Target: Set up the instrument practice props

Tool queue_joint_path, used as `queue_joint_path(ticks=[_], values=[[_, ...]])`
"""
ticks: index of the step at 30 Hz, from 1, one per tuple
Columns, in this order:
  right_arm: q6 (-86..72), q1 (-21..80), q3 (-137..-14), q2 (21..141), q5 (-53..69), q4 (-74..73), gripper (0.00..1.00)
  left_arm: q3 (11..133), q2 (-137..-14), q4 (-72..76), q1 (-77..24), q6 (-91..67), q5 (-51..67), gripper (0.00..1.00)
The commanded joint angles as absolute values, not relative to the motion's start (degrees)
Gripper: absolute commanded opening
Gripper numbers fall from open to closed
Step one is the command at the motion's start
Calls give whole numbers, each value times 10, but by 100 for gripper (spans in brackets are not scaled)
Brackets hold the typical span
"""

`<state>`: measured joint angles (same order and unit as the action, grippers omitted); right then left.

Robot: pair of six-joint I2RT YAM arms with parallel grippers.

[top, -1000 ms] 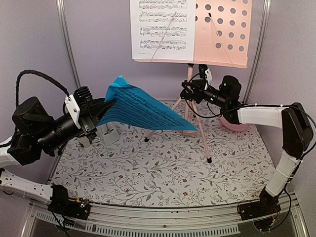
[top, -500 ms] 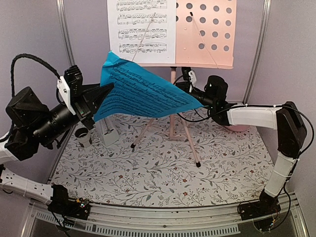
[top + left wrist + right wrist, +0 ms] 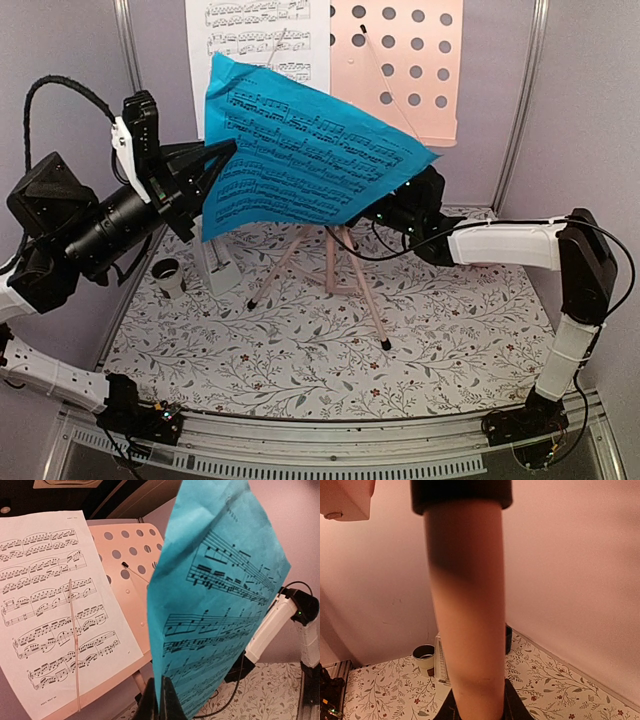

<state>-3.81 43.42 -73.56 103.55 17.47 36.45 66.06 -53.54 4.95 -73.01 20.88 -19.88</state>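
Note:
The pink music stand (image 3: pixel 420 80) stands on its tripod legs at the back middle. The white sheet (image 3: pixel 250 30) lies on the left half of its perforated desk; the right half is bare. My left gripper (image 3: pixel 215 160) is shut on the left edge of the blue sheet (image 3: pixel 310 150) and holds it up in front of the desk. In the left wrist view the gripper (image 3: pixel 161 702) pinches the blue sheet (image 3: pixel 225 605) by its bottom edge. My right gripper (image 3: pixel 477 705) is shut on the stand's pole (image 3: pixel 467 605); the blue sheet hides its fingertips from above. The white metronome (image 3: pixel 218 265) stands at the back left.
A small pale cup (image 3: pixel 168 278) stands left of the metronome. A dark cup (image 3: pixel 508 639) shows just behind the pole in the right wrist view. The stand's feet (image 3: pixel 385 345) rest on the flowered mat. Walls close in at the back and sides.
The stand has shifted left with my right gripper on its pole. My left gripper has raised the blue sheet from a tilt to more upright, in front of the desk.

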Motion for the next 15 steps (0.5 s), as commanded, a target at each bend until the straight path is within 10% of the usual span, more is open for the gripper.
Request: queue_joint_path(ticks=[1, 9, 15], values=[[-150, 457, -762, 1040, 175, 395, 10, 682, -544, 74, -737, 172, -194, 0], [-149, 457, -686, 976, 153, 399, 65, 722, -559, 80, -736, 130, -211, 0], [-152, 457, -607, 915, 137, 393, 84, 762, -578, 87, -728, 100, -227, 0]])
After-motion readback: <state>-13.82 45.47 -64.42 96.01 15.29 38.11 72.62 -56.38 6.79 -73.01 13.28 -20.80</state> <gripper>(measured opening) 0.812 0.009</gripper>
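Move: The right hand still grips the music stand's post, which lies right at its fingers; the stand's board is about 25 cm above and only some 2 cm ahead and 2 cm left. The left hand still pinches the blue sheet by its edge; from it the board's middle lies some 25 cm ahead, 9 cm right and 5 cm up, and the white sheet on it 25 cm ahead, 1 cm left, 6 cm up. Right hand opens wide, releasing the post, drawing back about 4 cm; left lifts blue sheet about 4 cm. ##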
